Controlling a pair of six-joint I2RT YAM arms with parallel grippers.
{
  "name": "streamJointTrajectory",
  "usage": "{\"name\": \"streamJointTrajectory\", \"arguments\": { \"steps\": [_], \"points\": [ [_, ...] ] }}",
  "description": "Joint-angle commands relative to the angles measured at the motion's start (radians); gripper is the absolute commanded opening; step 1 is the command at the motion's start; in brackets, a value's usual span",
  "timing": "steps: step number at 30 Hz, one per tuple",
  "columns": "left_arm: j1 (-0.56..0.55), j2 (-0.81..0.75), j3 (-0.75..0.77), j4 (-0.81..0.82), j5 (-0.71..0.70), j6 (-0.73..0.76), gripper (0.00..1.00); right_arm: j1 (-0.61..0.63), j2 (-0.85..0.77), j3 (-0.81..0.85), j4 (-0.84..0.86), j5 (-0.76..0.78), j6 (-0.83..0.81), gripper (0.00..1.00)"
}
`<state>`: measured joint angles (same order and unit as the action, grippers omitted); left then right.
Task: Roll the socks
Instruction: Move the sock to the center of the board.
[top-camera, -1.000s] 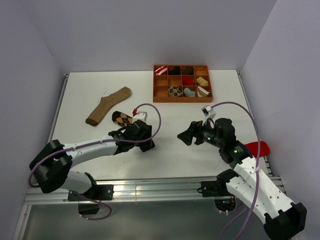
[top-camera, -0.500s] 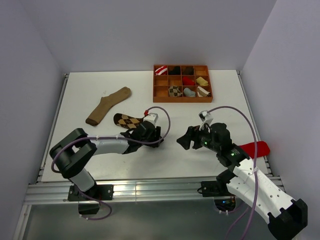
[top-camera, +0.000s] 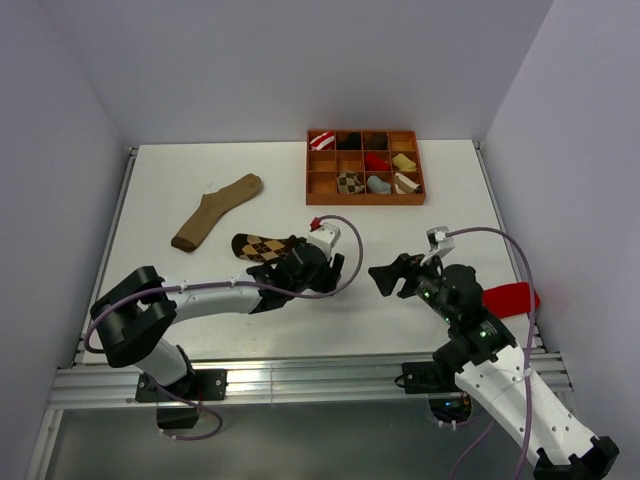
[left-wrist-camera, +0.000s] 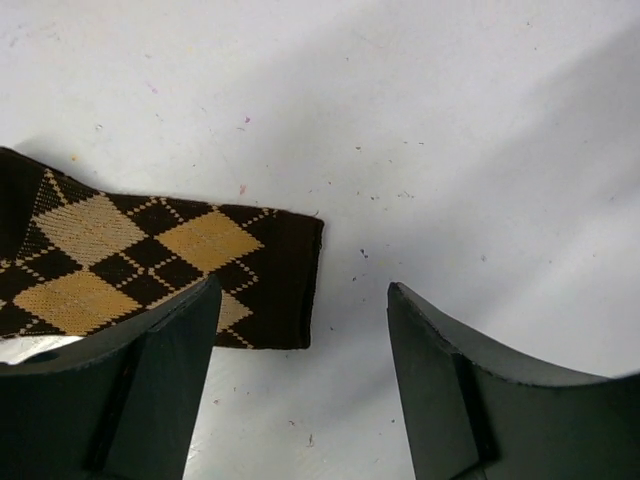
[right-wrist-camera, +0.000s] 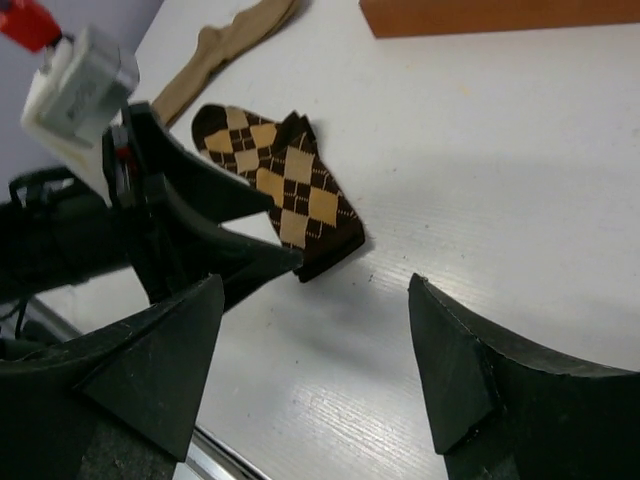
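One brown argyle sock (top-camera: 262, 247) lies flat on the white table, left of centre. My left gripper (top-camera: 322, 275) hovers just past its dark cuff end. In the left wrist view the gripper (left-wrist-camera: 305, 290) is open, and the cuff (left-wrist-camera: 285, 275) lies beside the left finger, not between the pads. My right gripper (top-camera: 388, 278) is open to the right of it and faces the sock. The right wrist view shows the argyle sock (right-wrist-camera: 285, 185) beyond its open gripper (right-wrist-camera: 315, 285), with the left gripper (right-wrist-camera: 200, 235) over the sock's near end. No grey sock lies loose on the table.
A long plain tan sock (top-camera: 215, 212) lies at the back left. An orange compartment tray (top-camera: 365, 196) holding several rolled socks stands at the back right. A red sock (top-camera: 510, 297) lies by the table's right edge, under the right arm.
My left gripper moved right and the argyle sock stayed roughly where it was. Its jaws stayed open. The right gripper shifted slightly right.
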<state>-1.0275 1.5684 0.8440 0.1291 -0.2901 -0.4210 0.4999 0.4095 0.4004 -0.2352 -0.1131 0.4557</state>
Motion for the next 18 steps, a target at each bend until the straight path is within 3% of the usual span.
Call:
{"name": "streamJointTrajectory", "arguments": {
  "steps": [1, 8, 18],
  "points": [
    [-0.045, -0.013, -0.003, 0.012, -0.084, 0.093, 0.72, 0.002, -0.07, -0.017, -0.009, 0.136, 0.055, 0.81],
    [-0.104, 0.077, 0.035, -0.002, -0.162, 0.148, 0.71, 0.003, -0.143, -0.035, -0.039, 0.21, 0.11, 0.81],
    [-0.138, 0.185, 0.098, -0.066, -0.276, 0.183, 0.69, 0.003, -0.129, -0.037, -0.038, 0.19, 0.1, 0.81]
  ]
}}
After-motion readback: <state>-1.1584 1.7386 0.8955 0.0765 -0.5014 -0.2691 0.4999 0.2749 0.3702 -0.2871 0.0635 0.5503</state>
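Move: The argyle sock's cuff end lies just ahead of my left hand, about 3 cm out, 1 cm left and 6 cm below. The middle of the argyle sock is roughly 7 cm ahead and 10 cm left. The tan sock lies some 19 cm ahead and 28 cm left of that hand; the sorting box stands about 30 cm ahead and 10 cm right. From my right hand the argyle sock is some 10 cm ahead, 25 cm left and 16 cm below. I lower my open left hand about 5 cm towards the board on the near side of the argyle sock's cuff, easing back a couple of centimetres on the way and rolling its left side up nearly 20 degrees. The fingers stay wide and short of the cuff. Meanwhile my empty right hand backs off about 3 cm to the right, turning some 10 degrees clockwise. ##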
